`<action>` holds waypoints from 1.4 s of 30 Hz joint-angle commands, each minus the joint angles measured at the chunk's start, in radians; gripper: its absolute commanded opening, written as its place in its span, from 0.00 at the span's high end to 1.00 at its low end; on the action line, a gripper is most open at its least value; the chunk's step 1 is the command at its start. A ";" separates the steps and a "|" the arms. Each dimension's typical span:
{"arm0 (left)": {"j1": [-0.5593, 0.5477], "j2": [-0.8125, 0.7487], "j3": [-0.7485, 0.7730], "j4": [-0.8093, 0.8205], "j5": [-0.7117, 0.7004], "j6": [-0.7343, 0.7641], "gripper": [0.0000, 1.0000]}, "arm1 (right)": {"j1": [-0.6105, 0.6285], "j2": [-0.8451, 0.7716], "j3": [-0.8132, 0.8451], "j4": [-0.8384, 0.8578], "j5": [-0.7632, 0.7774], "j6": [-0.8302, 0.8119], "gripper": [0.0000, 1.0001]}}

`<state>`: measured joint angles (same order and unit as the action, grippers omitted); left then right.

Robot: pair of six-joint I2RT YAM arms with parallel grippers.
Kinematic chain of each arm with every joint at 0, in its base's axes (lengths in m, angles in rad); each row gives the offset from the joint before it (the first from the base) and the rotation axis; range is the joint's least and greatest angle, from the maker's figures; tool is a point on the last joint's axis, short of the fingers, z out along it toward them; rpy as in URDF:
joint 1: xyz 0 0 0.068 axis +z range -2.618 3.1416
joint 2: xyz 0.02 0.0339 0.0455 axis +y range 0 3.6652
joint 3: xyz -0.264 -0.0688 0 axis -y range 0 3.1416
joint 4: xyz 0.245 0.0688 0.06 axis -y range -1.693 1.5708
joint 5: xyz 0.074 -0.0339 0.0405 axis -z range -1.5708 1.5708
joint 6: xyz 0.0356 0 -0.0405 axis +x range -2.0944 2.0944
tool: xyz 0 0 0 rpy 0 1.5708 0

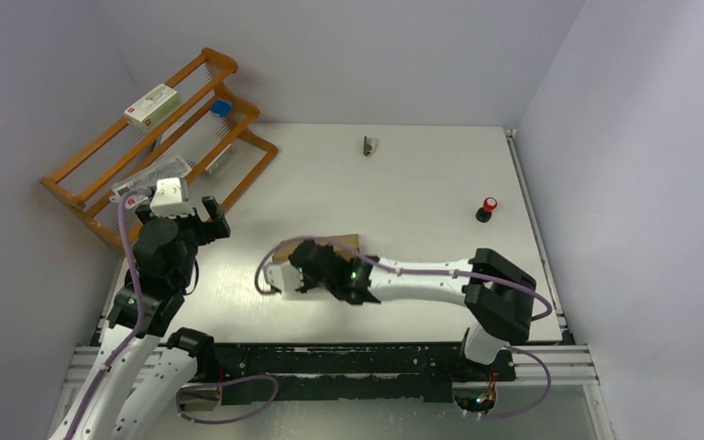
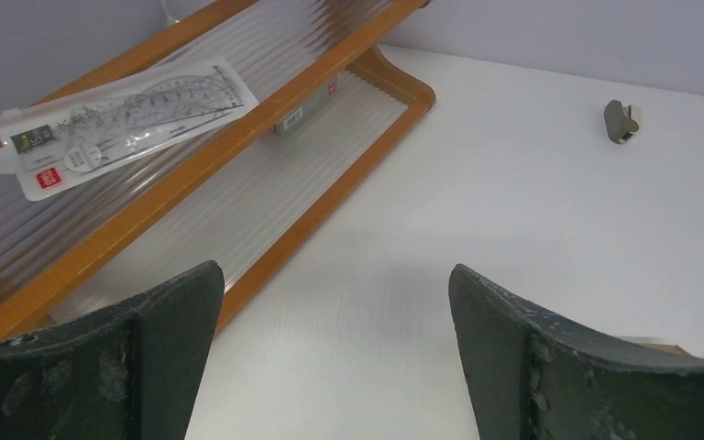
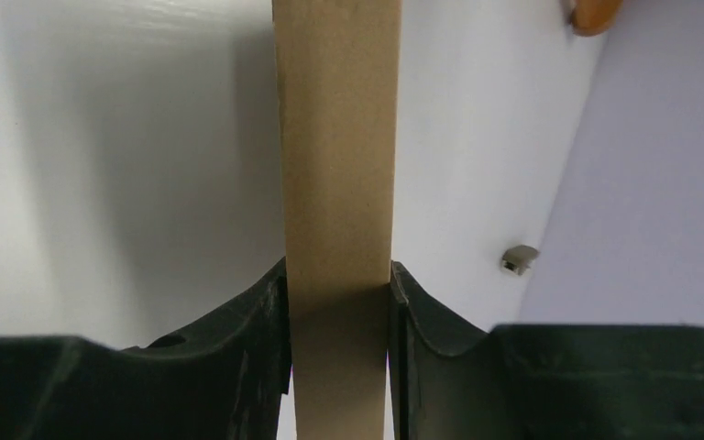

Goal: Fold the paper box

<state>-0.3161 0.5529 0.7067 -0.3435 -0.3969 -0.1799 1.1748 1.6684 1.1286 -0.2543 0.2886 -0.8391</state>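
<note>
The paper box, plain brown cardboard, is held in my right gripper (image 1: 304, 264) near the middle of the table. In the top view only a brown edge (image 1: 346, 241) shows behind the wrist. In the right wrist view the box (image 3: 337, 165) runs up as a narrow strip between both fingers, which press on its two faces; the gripper (image 3: 337, 277) is shut on it. My left gripper (image 1: 192, 211) is open and empty, up beside the wooden rack, well left of the box. In the left wrist view it (image 2: 335, 275) has bare table between the jaws.
An orange wooden rack (image 1: 160, 137) stands at the back left, holding a white carton with red print (image 1: 151, 104) and a ruler packet (image 2: 119, 119). A small metal clip (image 1: 368, 145) lies at the back. A red-topped object (image 1: 488, 209) stands at the right.
</note>
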 commanded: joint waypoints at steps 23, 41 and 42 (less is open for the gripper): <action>-0.004 -0.058 -0.032 0.015 -0.045 0.003 0.04 | 0.365 -0.153 -0.395 0.237 0.380 0.342 0.00; -0.005 -0.037 -0.033 0.023 -0.022 0.008 0.03 | -0.294 -0.276 -0.139 0.198 0.000 0.906 0.00; -0.005 -0.039 -0.034 0.024 -0.021 0.009 0.03 | -0.331 -0.285 -0.140 0.190 -0.001 0.933 0.00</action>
<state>-0.3161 0.5140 0.6746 -0.3405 -0.4137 -0.1791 0.9459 1.4014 0.9607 -0.0444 0.3538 -0.0559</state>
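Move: The right hand already pinches the closed paper box, tilted on its long edge, with the box's middle about 1 cm ahead, 3 cm right and 4 cm below. Its flat resting spot lies some 3 cm back, 5 cm right and 9 cm down. The grey clip is roughly 34 cm ahead and 13 cm right, the red-capped thing 15 cm ahead and 39 cm right. From the idle left hand the box is about 20 cm right, 1 cm back and 19 cm down. Keeping its pinch, the right hand draws the box back towards the bases and down about 7 cm, tipping its fingers up some 15 degrees to lay it over, then opens wide and lets go. It backs off a little farther, climbs clear about 13 cm and sweeps forward and slightly right past the box, turning clockwise. ##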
